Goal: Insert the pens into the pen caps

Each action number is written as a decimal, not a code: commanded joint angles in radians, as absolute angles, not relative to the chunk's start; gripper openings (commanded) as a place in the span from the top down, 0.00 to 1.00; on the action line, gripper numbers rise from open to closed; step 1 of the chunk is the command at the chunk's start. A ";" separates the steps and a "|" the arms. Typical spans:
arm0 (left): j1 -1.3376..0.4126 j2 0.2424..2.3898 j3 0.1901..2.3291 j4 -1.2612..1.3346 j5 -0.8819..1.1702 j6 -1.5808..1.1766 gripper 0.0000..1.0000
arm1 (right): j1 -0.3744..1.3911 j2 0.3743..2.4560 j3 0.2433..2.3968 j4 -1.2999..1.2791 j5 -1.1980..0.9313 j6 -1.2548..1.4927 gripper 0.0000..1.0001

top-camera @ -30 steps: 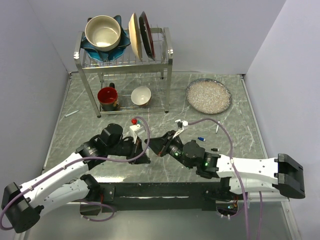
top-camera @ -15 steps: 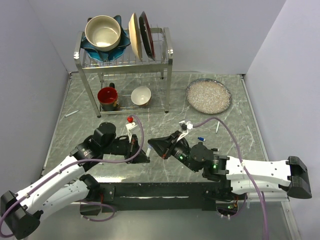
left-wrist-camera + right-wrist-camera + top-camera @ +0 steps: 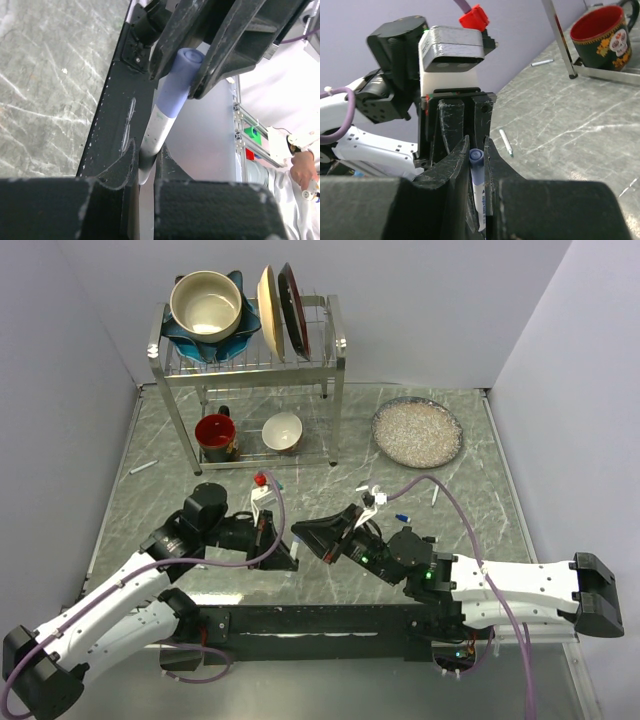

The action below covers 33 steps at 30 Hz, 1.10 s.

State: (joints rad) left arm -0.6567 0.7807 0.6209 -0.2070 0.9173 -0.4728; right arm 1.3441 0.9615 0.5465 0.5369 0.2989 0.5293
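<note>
A white-barrelled pen (image 3: 157, 127) hangs in the air between my two grippers, near the table's front middle. My left gripper (image 3: 146, 150) is shut on its barrel. A blue pen cap (image 3: 180, 75) sits over the pen's far end, and my right gripper (image 3: 477, 150) is shut on that cap (image 3: 476, 159). From above, the left gripper (image 3: 284, 546) and the right gripper (image 3: 303, 531) meet tip to tip with the pen showing between them. Another pen (image 3: 143, 467) lies by the left wall, and one with a teal tip (image 3: 506, 142) lies on the table. A small blue cap (image 3: 403, 517) and a black cap (image 3: 428, 539) lie to the right.
A metal dish rack (image 3: 340, 350) stands at the back with bowls and plates on top, a red mug (image 3: 215, 432) and a white bowl (image 3: 283, 430) under it. A plate of pale grains (image 3: 417, 431) sits at the back right. A short white stick (image 3: 435, 497) lies near the caps.
Both arms have shifted their pose: the left elbow has drawn left and the right elbow has drawn right. The grippers stay joined on the pen at the same spot.
</note>
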 commanded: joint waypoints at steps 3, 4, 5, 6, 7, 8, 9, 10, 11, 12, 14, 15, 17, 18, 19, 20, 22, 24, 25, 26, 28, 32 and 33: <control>-0.534 0.784 0.718 0.334 0.635 -0.566 0.99 | 1.503 1.015 0.478 0.103 -0.302 0.545 1.00; -0.534 0.790 0.715 0.340 0.641 -0.569 0.99 | 1.503 1.014 0.485 0.100 -0.293 0.551 1.00; -0.534 0.793 0.715 0.344 0.646 -0.571 0.99 | 1.505 1.014 0.504 0.097 -0.270 0.561 1.00; -0.535 0.796 0.716 0.336 0.641 -0.571 0.99 | 1.502 1.012 0.520 0.071 -0.240 0.571 1.00; -0.535 0.804 0.721 0.333 0.656 -0.566 0.99 | 1.497 1.011 0.534 0.066 -0.221 0.580 1.00; -0.535 0.807 0.726 0.324 0.664 -0.563 0.99 | 1.496 1.008 0.566 0.064 -0.216 0.592 1.00; -0.535 0.810 0.726 0.319 0.670 -0.572 0.99 | 1.494 0.997 0.583 0.051 -0.169 0.600 1.00; -0.535 0.813 0.726 0.321 0.679 -0.574 0.99 | 1.491 0.993 0.598 0.045 -0.151 0.607 1.00; -0.535 0.813 0.724 0.327 0.701 -0.587 0.99 | 1.488 0.986 0.632 0.034 -0.129 0.620 1.00; -0.535 0.808 0.726 0.324 0.700 -0.594 0.99 | 1.488 0.973 0.649 0.008 -0.056 0.630 0.94; -0.537 0.801 0.727 0.310 0.701 -0.588 0.99 | 1.482 0.957 0.692 -0.027 0.023 0.647 0.81; -0.537 0.793 0.732 0.296 0.696 -0.578 0.99 | 1.476 0.937 0.705 -0.060 0.125 0.656 0.71; -0.537 0.785 0.727 0.264 0.686 -0.562 0.99 | 1.442 0.922 0.760 -0.100 0.213 0.684 0.64; -0.537 0.778 0.715 0.262 0.684 -0.563 0.99 | 1.431 0.901 0.778 -0.135 0.274 0.696 0.56; -0.537 0.776 0.706 0.271 0.681 -0.568 0.99 | 1.425 0.891 0.791 -0.144 0.361 0.706 0.52; -0.537 0.776 0.695 0.276 0.680 -0.583 0.99 | 1.422 0.868 0.819 -0.155 0.412 0.712 0.45; -0.543 0.778 0.661 0.278 0.661 -0.595 0.99 | 1.422 0.845 0.837 -0.179 0.495 0.716 0.42; -0.548 0.788 0.647 0.240 0.587 -0.610 0.99 | 1.422 0.809 0.835 -0.172 0.509 0.704 0.37; -0.549 0.801 0.650 0.213 0.562 -0.609 0.99 | 1.422 0.801 0.828 -0.175 0.515 0.697 0.36; -0.552 0.814 0.656 0.154 0.530 -0.606 0.99 | 1.422 0.787 0.828 -0.198 0.521 0.695 0.35; -0.572 0.870 0.678 0.106 0.436 -0.615 0.99 | 1.422 0.776 0.819 -0.227 0.541 0.709 0.34; -0.650 0.981 0.673 0.071 0.281 -0.682 0.99 | 1.422 0.718 0.778 -0.284 0.594 0.756 0.34; -0.699 1.035 0.670 0.066 0.237 -0.696 0.98 | 1.422 0.707 0.766 -0.284 0.594 0.762 0.34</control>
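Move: The pen, gripped by its white end in the left fingers, leans up and forward, its middle about 2 cm ahead of and 3 cm above that hand; the right hand pinches its blue cap, so the middle lies some 2 cm back and 3 cm below. Left hand's way: teal cap about 29 cm ahead and 5 cm left, white bowl about 42 cm ahead and 5 cm left, both some 20 cm below. The right fingers open off the blue cap and withdraw rightward; the left carries the pen forward about 13 cm. ##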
